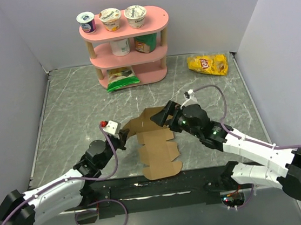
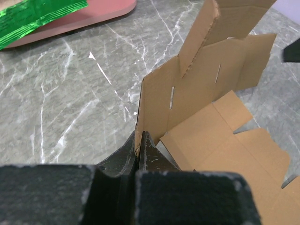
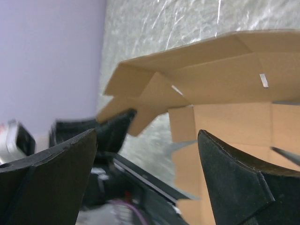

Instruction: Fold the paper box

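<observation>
The paper box [image 1: 158, 147] is a brown die-cut cardboard sheet lying mid-table, its far part raised off the surface. My left gripper [image 1: 125, 135] is at the sheet's left flap. In the left wrist view its jaws [image 2: 139, 137] are shut on the lower edge of that upright flap [image 2: 159, 101], and the other panels [image 2: 225, 140] lie flat to the right. My right gripper [image 1: 160, 117] hovers at the raised far edge. In the right wrist view it [image 3: 147, 133] stands wide open with nothing between its fingers, and the lifted panels [image 3: 225, 77] are above and ahead.
A pink three-tier shelf [image 1: 160, 74] stands at the back with yogurt cups on top and a green bag [image 1: 121, 79] at its foot. A yellow chip bag [image 1: 207, 64] lies at the back right. Grey walls close in the left, right and back sides.
</observation>
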### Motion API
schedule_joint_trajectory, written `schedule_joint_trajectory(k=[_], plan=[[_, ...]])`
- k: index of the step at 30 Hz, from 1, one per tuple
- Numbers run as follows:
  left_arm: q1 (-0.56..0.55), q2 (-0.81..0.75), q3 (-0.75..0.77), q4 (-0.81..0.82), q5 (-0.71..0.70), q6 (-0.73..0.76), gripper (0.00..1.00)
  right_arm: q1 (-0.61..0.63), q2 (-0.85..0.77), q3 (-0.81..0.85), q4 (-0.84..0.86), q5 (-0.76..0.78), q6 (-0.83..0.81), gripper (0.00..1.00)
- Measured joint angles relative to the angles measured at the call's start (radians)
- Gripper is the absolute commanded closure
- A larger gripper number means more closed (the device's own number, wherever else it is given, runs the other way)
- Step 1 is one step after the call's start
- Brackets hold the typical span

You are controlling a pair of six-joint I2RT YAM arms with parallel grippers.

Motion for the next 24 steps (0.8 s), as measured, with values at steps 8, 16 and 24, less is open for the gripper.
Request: schedule_joint_trajectory(k=[8, 16, 24], plan=[[-0.064, 0.0, -0.013, 0.016, -0.06, 0.038, 0.99, -0.095, 0.002, -0.096, 0.149, 0.02, 0.256, 0.07], [-0.088, -0.001, -0.013, 0.032, -0.094, 0.055, 0.99, -0.169, 0.026, -0.134, 0.201, 0.044, 0.401, 0.08], [-0.108, -0.001, -0.014, 0.038, -0.112, 0.067, 0.99, -0.182, 0.122, -0.141, 0.229, 0.043, 0.451, 0.11]])
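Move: The right end of the box's raised wall lies about 6 cm ahead of the empty right hand, 6 cm to its right and 7 cm below. That wall's left edge, pinched by the left hand, is some 13 cm left of the right hand, about 1 cm back and 6 cm below; the slotted floor panel is roughly 10 cm back, straight in line and 14 cm below. From the left hand, the wall's right end is about 5 cm ahead and 19 cm right, nearly level. Forward and to its right, the right hand swings about 7 cm towards the right end of the raised wall, then sinks some 4 cm so its wide-open fingers come around the wall, one on either side. On the way the wrist turns about 20 degrees clockwise, rolls left side up and tips down. The left hand keeps its pinch on the wall's left edge, easing back about 1 cm. ##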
